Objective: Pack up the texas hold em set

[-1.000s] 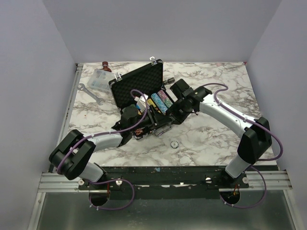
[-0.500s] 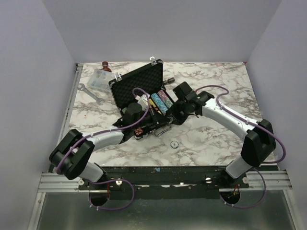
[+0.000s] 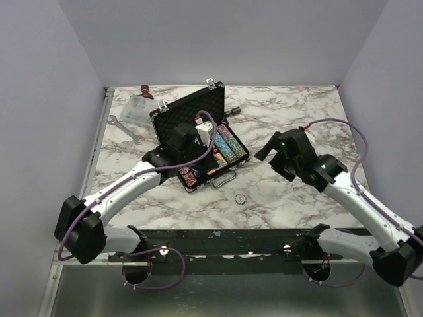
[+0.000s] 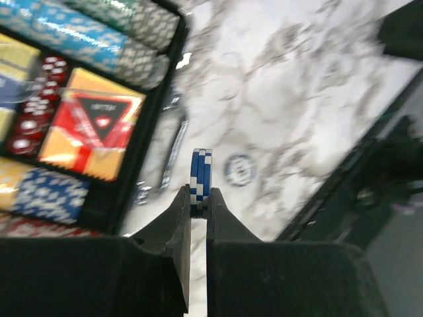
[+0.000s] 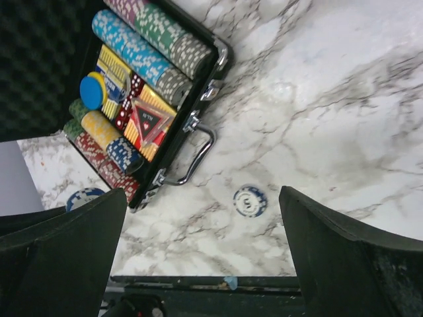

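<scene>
The black briefcase (image 3: 192,115) of the texas hold em set lies open at the table's middle left, lid up, with chip rows (image 5: 142,49), a blue disc (image 5: 92,91) and a red-yellow card box (image 4: 92,132) inside. My left gripper (image 4: 199,198) hovers over the open case and is shut on two blue-and-white chips (image 4: 200,173) held on edge. One loose blue-white chip (image 3: 240,197) lies flat on the marble in front of the case. My right gripper (image 5: 203,195) stands wide open above that chip (image 5: 250,201), right of the case.
A silver wrench (image 3: 124,127), a clear plastic box (image 3: 135,109) and a red-capped bottle (image 3: 145,89) sit at the back left. A small dark cylinder (image 3: 234,109) lies behind the case. The table's front edge (image 5: 218,281) is close.
My left gripper closed on the two chips and shifted slightly over the case. My right gripper drew back from the case to the right and opened wide.
</scene>
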You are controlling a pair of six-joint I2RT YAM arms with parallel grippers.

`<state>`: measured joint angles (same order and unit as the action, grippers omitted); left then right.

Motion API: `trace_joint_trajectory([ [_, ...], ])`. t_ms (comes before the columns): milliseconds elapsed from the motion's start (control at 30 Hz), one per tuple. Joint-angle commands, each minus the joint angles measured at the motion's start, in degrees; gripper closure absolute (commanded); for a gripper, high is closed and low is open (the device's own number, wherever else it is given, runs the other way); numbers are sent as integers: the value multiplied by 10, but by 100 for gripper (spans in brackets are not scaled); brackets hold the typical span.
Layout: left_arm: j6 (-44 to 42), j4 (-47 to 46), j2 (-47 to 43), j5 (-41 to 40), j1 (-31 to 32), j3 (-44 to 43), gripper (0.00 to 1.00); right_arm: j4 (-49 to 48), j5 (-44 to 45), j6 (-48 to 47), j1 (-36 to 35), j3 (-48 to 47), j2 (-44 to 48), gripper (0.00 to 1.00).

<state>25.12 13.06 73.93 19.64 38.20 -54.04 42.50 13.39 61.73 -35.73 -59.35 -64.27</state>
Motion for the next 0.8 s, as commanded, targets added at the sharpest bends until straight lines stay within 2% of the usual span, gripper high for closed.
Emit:
trace_joint_trajectory([
  [0,-238,191,-2,-109,-4,-47,100,8,87,-46,5,51,93,0],
  [100,-318,232,40,-128,-4,-77,100,12,83,-61,6,77,136,0],
  [167,-334,246,82,-150,-3,-92,100,15,71,-66,6,88,148,0],
  [433,-328,228,158,-191,-3,-112,100,4,28,-59,6,125,166,0],
  [767,-324,226,196,-232,3,-110,100,-18,-4,-55,6,145,148,0],
])
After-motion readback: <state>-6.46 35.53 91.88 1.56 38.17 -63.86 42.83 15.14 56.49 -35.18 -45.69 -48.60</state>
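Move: The blue chips in the left fingers are bound for the open slot at the handle end of the yellow-and-blue row: about 7 cm left, 3 cm ahead and 12 cm below. The card pack lies some 8 cm ahead and 3 cm left, the red row 6 cm ahead and 15 cm left, and the case handle 3 cm ahead and 1 cm right. From the empty right hand, the slot is about 21 cm left, 3 cm ahead and 15 cm down. The small blue stack, still pinched, is carried left by the left hand and then mostly down, about 11 cm in all, to the end of the yellow-and-blue row, while the wrist rolls some 40 degrees from pointing right to nearly straight down; the fingers stay shut. The right hand, wide open and empty, draws off rightward from the case, then back and lower. ##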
